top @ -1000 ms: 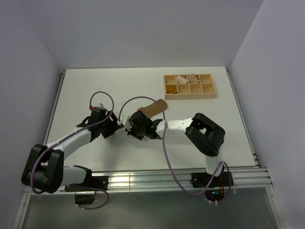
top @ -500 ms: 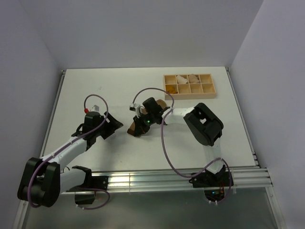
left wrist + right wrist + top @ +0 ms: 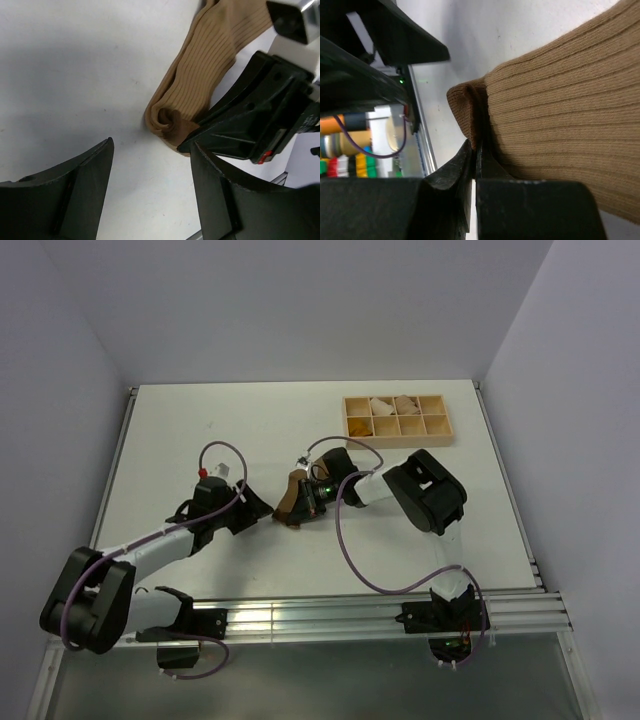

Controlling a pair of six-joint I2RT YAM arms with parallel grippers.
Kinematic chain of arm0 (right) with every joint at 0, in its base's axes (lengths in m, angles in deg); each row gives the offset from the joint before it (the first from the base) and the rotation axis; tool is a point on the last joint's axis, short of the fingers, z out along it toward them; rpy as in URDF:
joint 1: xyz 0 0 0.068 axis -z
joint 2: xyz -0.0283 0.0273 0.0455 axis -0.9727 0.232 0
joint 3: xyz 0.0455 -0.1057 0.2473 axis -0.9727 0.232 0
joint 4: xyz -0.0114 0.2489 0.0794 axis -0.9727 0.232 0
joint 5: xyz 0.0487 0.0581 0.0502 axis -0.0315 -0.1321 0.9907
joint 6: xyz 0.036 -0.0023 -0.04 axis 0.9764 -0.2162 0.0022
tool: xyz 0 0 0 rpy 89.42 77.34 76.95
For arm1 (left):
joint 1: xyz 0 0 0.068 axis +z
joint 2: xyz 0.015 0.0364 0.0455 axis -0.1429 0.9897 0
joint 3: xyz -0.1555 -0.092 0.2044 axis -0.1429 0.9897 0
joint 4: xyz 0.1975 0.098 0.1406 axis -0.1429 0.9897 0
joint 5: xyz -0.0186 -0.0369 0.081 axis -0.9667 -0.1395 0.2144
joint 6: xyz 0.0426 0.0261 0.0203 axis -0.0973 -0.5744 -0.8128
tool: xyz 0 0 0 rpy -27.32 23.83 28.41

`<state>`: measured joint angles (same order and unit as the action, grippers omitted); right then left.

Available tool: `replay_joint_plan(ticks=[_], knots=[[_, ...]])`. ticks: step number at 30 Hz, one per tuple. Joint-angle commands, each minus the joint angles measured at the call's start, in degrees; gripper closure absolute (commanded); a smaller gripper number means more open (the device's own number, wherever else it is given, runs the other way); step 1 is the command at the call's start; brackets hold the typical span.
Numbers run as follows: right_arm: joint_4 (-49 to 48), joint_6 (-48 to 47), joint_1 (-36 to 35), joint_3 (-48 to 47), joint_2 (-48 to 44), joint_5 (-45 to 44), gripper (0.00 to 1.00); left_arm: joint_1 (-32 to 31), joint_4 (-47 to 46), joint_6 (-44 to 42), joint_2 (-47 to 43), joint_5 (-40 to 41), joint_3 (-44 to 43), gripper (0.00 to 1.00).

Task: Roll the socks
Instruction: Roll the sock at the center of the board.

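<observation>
One tan-brown ribbed sock [image 3: 292,494] lies mid-table with its darker cuff end curled into a small roll [image 3: 167,120]. My right gripper [image 3: 296,512] is shut on that curled cuff; in the right wrist view the jaws [image 3: 477,150] pinch the dark brown cuff fold [image 3: 467,112], with the tan ribbed body [image 3: 560,115] spreading to the right. My left gripper [image 3: 257,508] sits just left of the roll, open and empty; its fingertips [image 3: 151,150] stand apart above bare table, short of the sock. The right gripper's black fingers [image 3: 240,125] lie against the roll.
A wooden compartment tray [image 3: 396,444] stands at the back right with pale rolled bundles in its far cells. Purple cables loop over both arms. A metal rail [image 3: 300,615] runs along the near table edge.
The right gripper has swung round with the cuff, so the sock that lay flat toward the upper right is now partly curled. The left gripper pulled back left, then returned close to the roll.
</observation>
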<state>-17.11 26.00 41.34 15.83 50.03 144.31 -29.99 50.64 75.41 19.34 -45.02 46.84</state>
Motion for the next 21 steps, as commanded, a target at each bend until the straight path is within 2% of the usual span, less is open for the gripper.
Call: replay_joint_plan(ticks=[1,8,16,21], knots=[[-8.57,8.86,0.26,1.94,2.33,1.36,1.00,-1.77,-3.67,-0.28,3.03,-0.18,-1.47,0.33],[-8.67,10.02,0.35,1.77,3.57,0.92,1.00,-3.79,-7.62,0.86,8.40,0.35,-1.48,0.38],[-6.91,8.88,0.35,1.33,3.39,0.57,1.00,-3.88,-7.19,0.25,12.44,2.28,-2.80,0.45],[-6.47,8.61,0.35,1.33,3.65,0.57,1.00,-3.88,-7.98,0.42,13.41,2.63,-2.18,0.54]])
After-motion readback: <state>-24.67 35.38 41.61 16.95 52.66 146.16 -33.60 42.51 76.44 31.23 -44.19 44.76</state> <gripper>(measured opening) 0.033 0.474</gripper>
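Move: Just off the left fingertips, about 4 cm to the right, 2 cm ahead and 4 cm lower, sits the rolled cuff end of the brown sock; the right hand already pinches it, with its middle roughly 1 cm left of that hand's finger point. The unrolled foot lies some 12 cm ahead and 12 cm right of the left hand, 5 cm lower. The wooden tray is roughly 23 cm ahead and 30 cm right, 4 cm lower. Sinking some 2.5 cm and easing as much to its right, the left hand first draws slightly back, then comes forward about 2 cm so its fingers straddle the free end of the sock's roll, narrowing but still open. The right hand keeps its pinch on the roll almost in place, finishing a twist of about 5 degrees around its own fingers. ##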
